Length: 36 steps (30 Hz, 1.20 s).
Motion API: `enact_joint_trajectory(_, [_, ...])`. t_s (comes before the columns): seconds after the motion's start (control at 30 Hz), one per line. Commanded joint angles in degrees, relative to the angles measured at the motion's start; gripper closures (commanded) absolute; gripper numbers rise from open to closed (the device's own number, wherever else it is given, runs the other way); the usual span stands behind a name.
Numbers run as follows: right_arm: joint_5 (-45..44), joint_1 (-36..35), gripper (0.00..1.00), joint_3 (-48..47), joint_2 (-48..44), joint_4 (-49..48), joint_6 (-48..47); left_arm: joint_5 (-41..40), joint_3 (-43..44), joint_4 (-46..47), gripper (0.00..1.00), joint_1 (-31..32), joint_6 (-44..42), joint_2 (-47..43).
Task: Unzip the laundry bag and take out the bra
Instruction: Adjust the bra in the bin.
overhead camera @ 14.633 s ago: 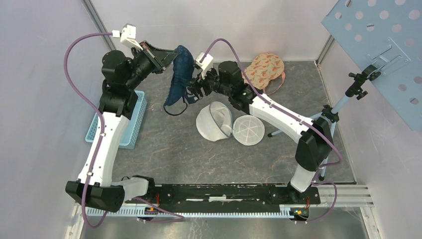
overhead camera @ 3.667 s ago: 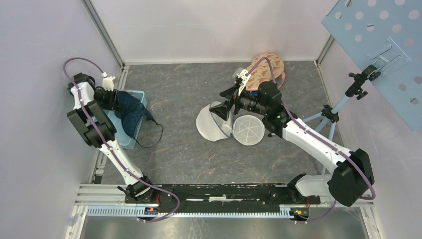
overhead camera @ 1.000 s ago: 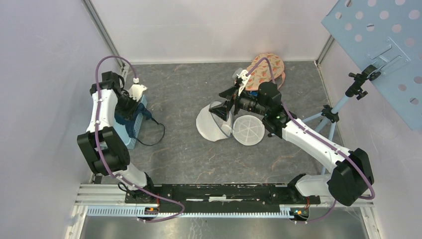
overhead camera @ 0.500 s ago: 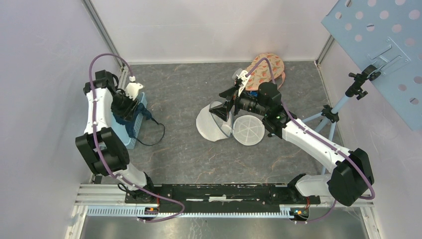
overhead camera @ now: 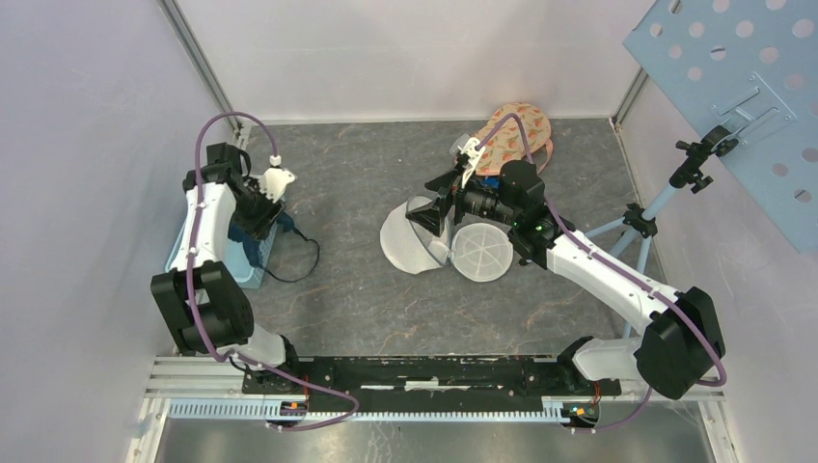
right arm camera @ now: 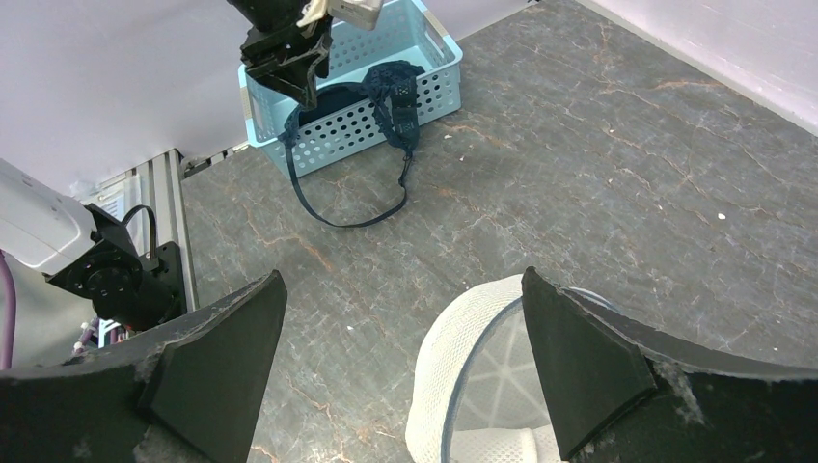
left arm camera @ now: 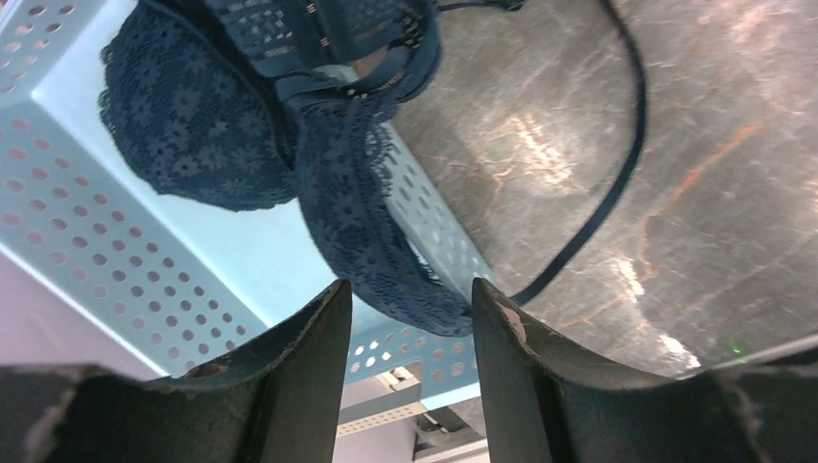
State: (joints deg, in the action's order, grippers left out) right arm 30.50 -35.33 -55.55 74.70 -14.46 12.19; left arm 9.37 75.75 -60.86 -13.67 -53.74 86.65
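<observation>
The dark blue lace bra point(overhead camera: 249, 237) lies draped over the light blue basket point(overhead camera: 241, 276) at the left, with one strap point(overhead camera: 301, 258) looping out onto the table. My left gripper point(overhead camera: 266, 206) hovers just above it, open, and the left wrist view shows the bra point(left arm camera: 318, 145) beyond the empty left gripper point(left arm camera: 410, 299). The white mesh laundry bag point(overhead camera: 413, 237) sits unzipped at the centre, its round lid point(overhead camera: 482, 251) folded out beside it. My right gripper point(overhead camera: 429, 214) stands wide open over the bag point(right arm camera: 482, 376), holding nothing.
A floral orange bra point(overhead camera: 511, 135) lies at the back of the table. A tripod stand point(overhead camera: 666, 203) and a blue perforated panel point(overhead camera: 743, 87) occupy the right side. The right wrist view shows the basket point(right arm camera: 357, 106) near the rail.
My left gripper has opened, letting go of the bra into the basket, and has moved down and to the left. The right arm has moved to the right and its gripper has opened wider.
</observation>
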Motion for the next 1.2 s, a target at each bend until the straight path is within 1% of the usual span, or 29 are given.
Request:
enact_joint_trajectory(0.0, [0.3, 0.2, 0.02, 0.0, -1.3, -1.5, 0.0, -6.4, -2.5, 8.7, 0.45, 0.2, -0.1, -1.0])
enact_joint_trajectory(0.07, [0.3, 0.2, 0.02, 0.0, -1.3, -1.4, 0.0, -7.4, -3.4, 9.7, 0.48, 0.2, -1.0, -0.6])
enact_joint_trajectory(0.1, [0.4, 0.2, 0.02, 0.0, -1.2, -1.4, -0.1, -7.8, -4.0, 10.3, 0.51, 0.2, -1.2, -0.4])
enact_joint_trajectory(0.17, [0.3, 0.2, 0.02, 0.0, -1.3, -1.4, -0.1, -7.9, -4.5, 10.8, 0.64, -0.1, -1.7, -0.1])
enact_joint_trajectory(0.2, [0.3, 0.2, 0.02, 0.0, -1.3, -1.3, -0.2, -7.7, -4.5, 10.8, 0.73, -0.1, -1.8, -0.3])
enact_joint_trajectory(0.3, [0.3, 0.3, 0.02, 0.1, -1.5, -1.1, -0.6, -6.7, -4.4, 10.6, 0.96, -0.3, -3.1, -0.9])
enact_joint_trajectory(0.33, [0.3, 0.3, 0.02, 0.1, -1.5, -0.9, -0.6, -6.4, -4.4, 10.6, 0.97, -0.4, -4.1, -1.3])
enact_joint_trajectory(0.5, [0.3, 0.3, 0.02, 0.4, -1.9, -0.7, -0.7, -5.4, -6.7, 10.9, 0.98, -2.2, -13.6, -3.3])
enact_joint_trajectory(0.6, [0.3, 0.4, 0.02, 0.4, -2.0, -0.5, -1.0, -5.7, -8.0, 11.2, 0.98, -4.6, -18.9, -2.7])
enact_joint_trajectory(0.8, [0.3, 0.6, 0.02, 0.5, -2.4, -0.2, -1.2, -1.7, -9.3, 10.1, 0.98, -9.9, -28.1, -2.1])
enact_joint_trajectory(0.9, [0.4, 0.6, 0.02, 0.6, -2.4, -0.2, -1.3, -1.0, -11.9, 12.4, 0.98, -11.5, -33.4, -2.7])
enact_joint_trajectory(1.0, [0.4, 0.5, 0.02, 0.6, -2.4, -0.2, -1.2, -2.0, -14.5, 17.2, 0.98, -13.2, -37.9, -2.2])
enact_joint_trajectory(1.17, [0.4, 0.6, 0.02, 0.6, -2.6, 0.0, -1.4, -1.6, -16.1, 21.0, 0.98, -16.3, -44.7, 0.2])
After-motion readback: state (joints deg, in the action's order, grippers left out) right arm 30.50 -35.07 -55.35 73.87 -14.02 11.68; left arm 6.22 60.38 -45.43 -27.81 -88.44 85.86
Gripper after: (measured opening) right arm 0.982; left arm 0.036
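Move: The bra's near side band, the lacy strip lying by the bin's right rim, is just under my left hand, about 2 cm to its left, 1 cm ahead and 3 cm below. The bin's middle is some 8 cm to the left, 3 cm ahead and about 8 cm down; the strap's loop lies on the floor roughly 9 cm to the right, 5 cm back and 13 cm below. From my idle right hand the band is about 34 cm to the left, roughly level fore and aft, 18 cm lower. I ease my half-open left hand about 2 cm left and slightly down and forward, and shut its fingers on the bra's side band. Keeping the pinch, I draw it left across the bin, some 7 cm more, then also down about 4 cm and back a little, turning the hand about 20 degrees clockwise while the fingertips swing left. ##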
